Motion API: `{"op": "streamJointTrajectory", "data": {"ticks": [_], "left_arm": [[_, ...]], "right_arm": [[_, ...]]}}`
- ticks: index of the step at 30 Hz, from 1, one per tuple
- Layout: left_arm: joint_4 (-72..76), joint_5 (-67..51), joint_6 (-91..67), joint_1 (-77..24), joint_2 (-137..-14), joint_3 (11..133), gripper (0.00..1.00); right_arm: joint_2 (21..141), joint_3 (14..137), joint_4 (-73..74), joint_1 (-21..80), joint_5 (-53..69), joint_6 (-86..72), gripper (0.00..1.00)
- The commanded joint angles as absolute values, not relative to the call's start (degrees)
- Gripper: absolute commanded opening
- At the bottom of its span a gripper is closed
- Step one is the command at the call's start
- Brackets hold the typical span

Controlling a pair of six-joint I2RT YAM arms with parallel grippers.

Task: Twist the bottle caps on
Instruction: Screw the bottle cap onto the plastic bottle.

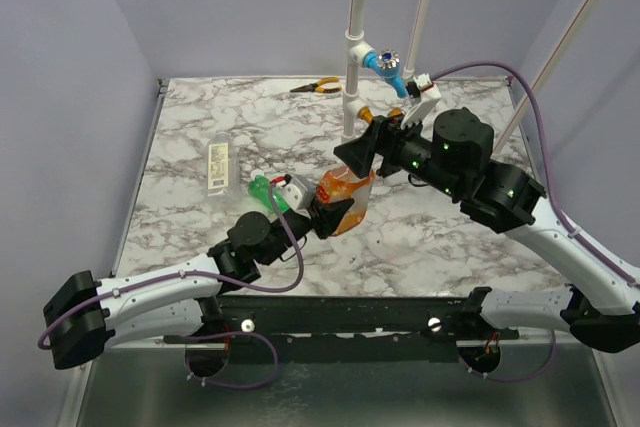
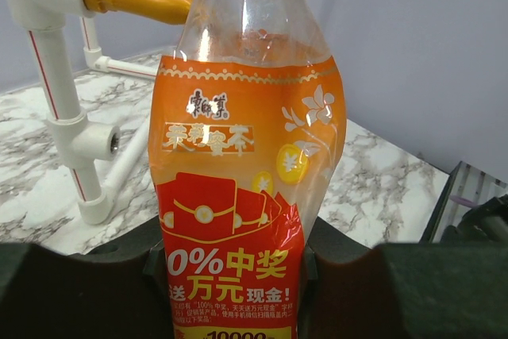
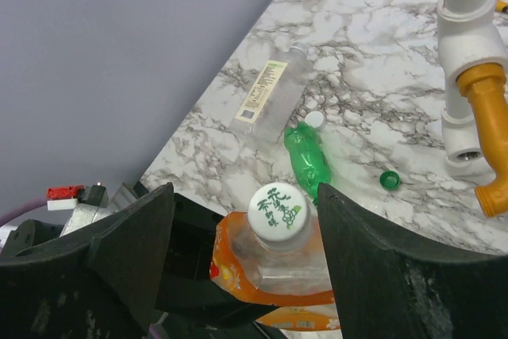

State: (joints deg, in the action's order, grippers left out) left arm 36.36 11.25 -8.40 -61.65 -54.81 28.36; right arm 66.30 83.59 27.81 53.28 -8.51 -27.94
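My left gripper (image 2: 230,279) is shut on the lower body of the orange bottle (image 2: 238,156) and holds it upright near the table's middle (image 1: 345,199). A white cap (image 3: 279,213) with green print sits on the bottle's neck. My right gripper (image 3: 244,196) hangs just above it (image 1: 362,147), open, one finger on each side of the cap and neither touching it. The green bottle (image 3: 308,160) lies on its side beyond, with a small white cap (image 3: 315,119) by its base end. A loose green cap (image 3: 389,179) lies to its right. The clear bottle (image 3: 270,93) lies farther back.
The white pipe frame (image 1: 355,57) stands behind the orange bottle, with an orange tap (image 3: 488,117) and a blue tap (image 1: 385,62). Pliers (image 1: 318,87) lie at the back of the marble table (image 1: 200,237). Walls close the left, back and right.
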Motion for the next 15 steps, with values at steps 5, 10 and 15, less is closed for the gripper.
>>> {"op": "streamJointTrajectory", "data": {"ticks": [5,10,15], "left_arm": [[36.9,5.8,-10.4,-61.9,-52.7,27.5,0.00],[35.9,6.4,-10.3,-61.9,-52.2,27.6,0.00],[35.8,6.5,-10.2,-61.9,-52.5,27.8,0.00]], "right_arm": [[64.7,82.3,25.8,53.6,-7.3,-24.8,0.68],[63.4,81.4,27.2,53.6,-7.7,-24.7,0.55],[63.6,81.5,27.6,53.6,-7.4,-24.8,0.56]]}}
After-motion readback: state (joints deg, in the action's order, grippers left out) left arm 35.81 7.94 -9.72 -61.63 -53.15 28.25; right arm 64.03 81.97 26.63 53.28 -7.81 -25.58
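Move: Just beyond the right hand's open fingers, about 2 cm ahead of its point, level sideways and 1 cm lower, sits the white cap, on the mouth of the plastic bottle. From that hand, the yellow tap is some 17 cm ahead, 5 cm right and 15 cm down; the green bottle is some 17 cm ahead, 19 cm left and 32 cm down. From the left hand, which holds the bottle, the cap is about 12 cm up, 2 cm ahead and 2 cm right. Closing part-way around the cap, the right hand's fingers narrow by about a quarter of their opening range while the hand stays almost in place, drifting under 1 cm back, right and up. The left hand keeps its grip on the bottle and eases it about 1 cm back and slightly up, then holds still. The finger on the forward side ends right beside the cap; whether it touches can't be seen. ##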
